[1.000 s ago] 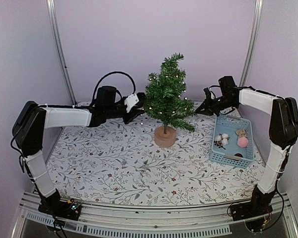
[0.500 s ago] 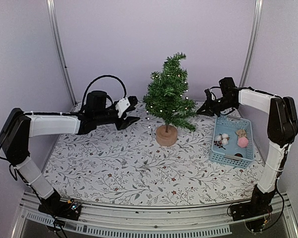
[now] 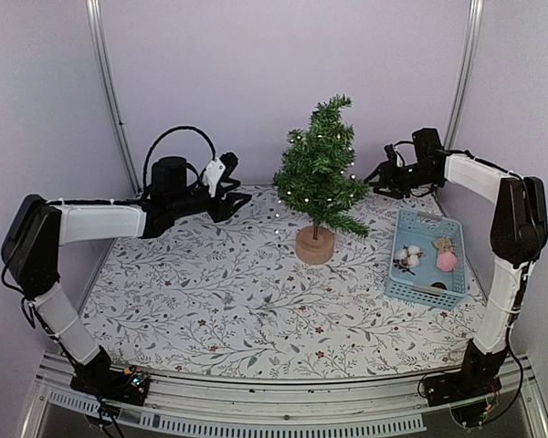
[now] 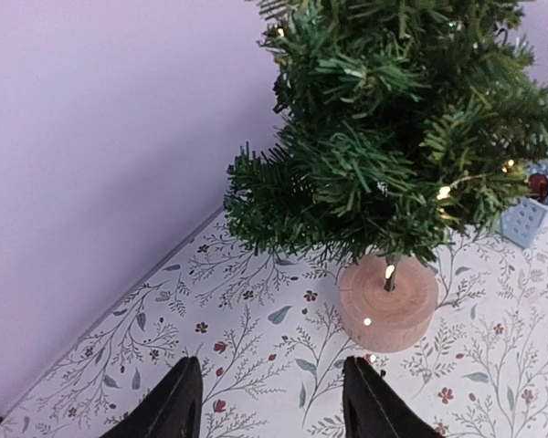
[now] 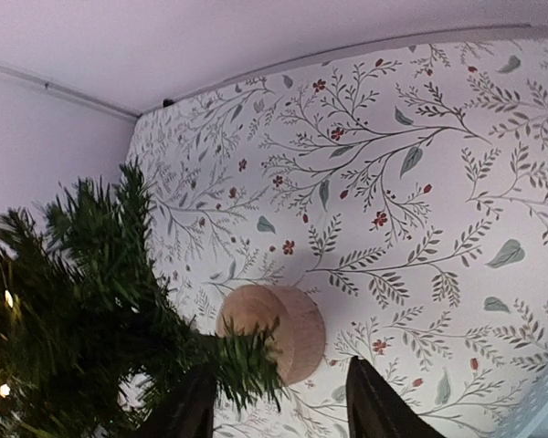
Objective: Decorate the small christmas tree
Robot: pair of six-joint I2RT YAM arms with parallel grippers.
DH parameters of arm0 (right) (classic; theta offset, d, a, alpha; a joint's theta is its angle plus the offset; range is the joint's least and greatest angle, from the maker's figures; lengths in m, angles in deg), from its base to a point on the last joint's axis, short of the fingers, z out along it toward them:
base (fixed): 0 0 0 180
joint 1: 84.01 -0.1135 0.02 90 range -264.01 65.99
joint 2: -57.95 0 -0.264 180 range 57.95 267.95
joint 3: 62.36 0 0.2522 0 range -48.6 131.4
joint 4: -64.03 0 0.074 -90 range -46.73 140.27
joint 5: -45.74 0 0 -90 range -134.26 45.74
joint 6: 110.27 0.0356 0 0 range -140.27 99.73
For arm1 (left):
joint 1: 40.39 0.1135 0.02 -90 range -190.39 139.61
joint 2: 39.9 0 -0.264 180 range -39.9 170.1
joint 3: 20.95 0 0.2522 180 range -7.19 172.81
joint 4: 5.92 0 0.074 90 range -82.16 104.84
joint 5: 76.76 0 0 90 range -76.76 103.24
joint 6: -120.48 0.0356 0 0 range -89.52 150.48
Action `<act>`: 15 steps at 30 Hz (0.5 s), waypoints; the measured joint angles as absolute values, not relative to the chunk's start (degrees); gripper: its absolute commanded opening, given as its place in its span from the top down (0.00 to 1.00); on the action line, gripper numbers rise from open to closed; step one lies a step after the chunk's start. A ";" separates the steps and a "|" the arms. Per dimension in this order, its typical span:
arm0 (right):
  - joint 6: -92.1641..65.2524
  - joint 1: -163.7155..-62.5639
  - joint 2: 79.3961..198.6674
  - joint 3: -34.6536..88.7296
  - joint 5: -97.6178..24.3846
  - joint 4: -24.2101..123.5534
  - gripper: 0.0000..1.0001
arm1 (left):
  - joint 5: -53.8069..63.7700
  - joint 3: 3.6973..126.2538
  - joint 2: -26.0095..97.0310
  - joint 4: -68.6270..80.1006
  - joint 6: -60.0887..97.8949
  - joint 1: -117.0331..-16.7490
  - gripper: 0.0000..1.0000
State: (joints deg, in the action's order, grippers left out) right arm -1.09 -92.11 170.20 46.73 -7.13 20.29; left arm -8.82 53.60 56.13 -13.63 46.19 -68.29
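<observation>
The small christmas tree (image 3: 318, 173) stands upright on its round wooden base (image 3: 315, 245) at the back middle of the table, with tiny lit lights strung on it. My left gripper (image 3: 226, 194) hovers open to the tree's left, apart from it. In the left wrist view the tree (image 4: 393, 137) and base (image 4: 388, 301) lie ahead of the empty left gripper (image 4: 269, 406). My right gripper (image 3: 381, 176) is open at the tree's right side. In the right wrist view a branch tip (image 5: 247, 365) pokes between the spread jaws of the right gripper (image 5: 279, 411), ungripped.
A blue basket (image 3: 400, 290) sits at the right with white cotton balls (image 3: 407, 255), a pink ball (image 3: 447, 261) and other small ornaments. The floral tablecloth (image 3: 210, 292) covers the table. Lilac walls close in the back and both sides.
The right gripper has opened and drawn back up and right from the tree. The left gripper has opened and pulled away leftward. The tree has shifted slightly right.
</observation>
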 measured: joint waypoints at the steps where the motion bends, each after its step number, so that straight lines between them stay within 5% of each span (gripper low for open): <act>1: -1.22 -92.09 170.13 46.75 -6.94 20.68 0.34 | -8.95 54.32 56.96 -14.09 44.59 -68.18 0.45; 9: 1.49 -91.15 163.57 38.08 -7.33 20.73 0.26 | -9.43 61.93 64.70 -13.72 31.02 -66.74 0.48; 15: 9.40 -90.41 148.95 19.67 -5.95 26.65 0.32 | -9.00 61.69 65.40 -14.51 24.79 -66.54 0.47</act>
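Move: The right hand, already half open at the tree's right side, has the basket's middle about 12 cm to its right, 8 cm back and 15 cm down. The cotton ornament in it lies some 7 cm right and 7 cm back, the pink ball about 17 cm right and 9 cm back; the tree's middle is 16 cm to the hand's left, about level with it. From the left hand, the tree is some 22 cm right and 8 cm farther out. Draw the right gripper back about 9 cm and slightly right, nearly level, away from the tree towards the basket's left side, opening the fingers wider as it goes and turning the wrist a little clockwise. Meanwhile ease the empty left gripper about 5 cm forward and slightly down, beside the tree, rolling and tipping it some 20 degrees with its fingers still half open. ##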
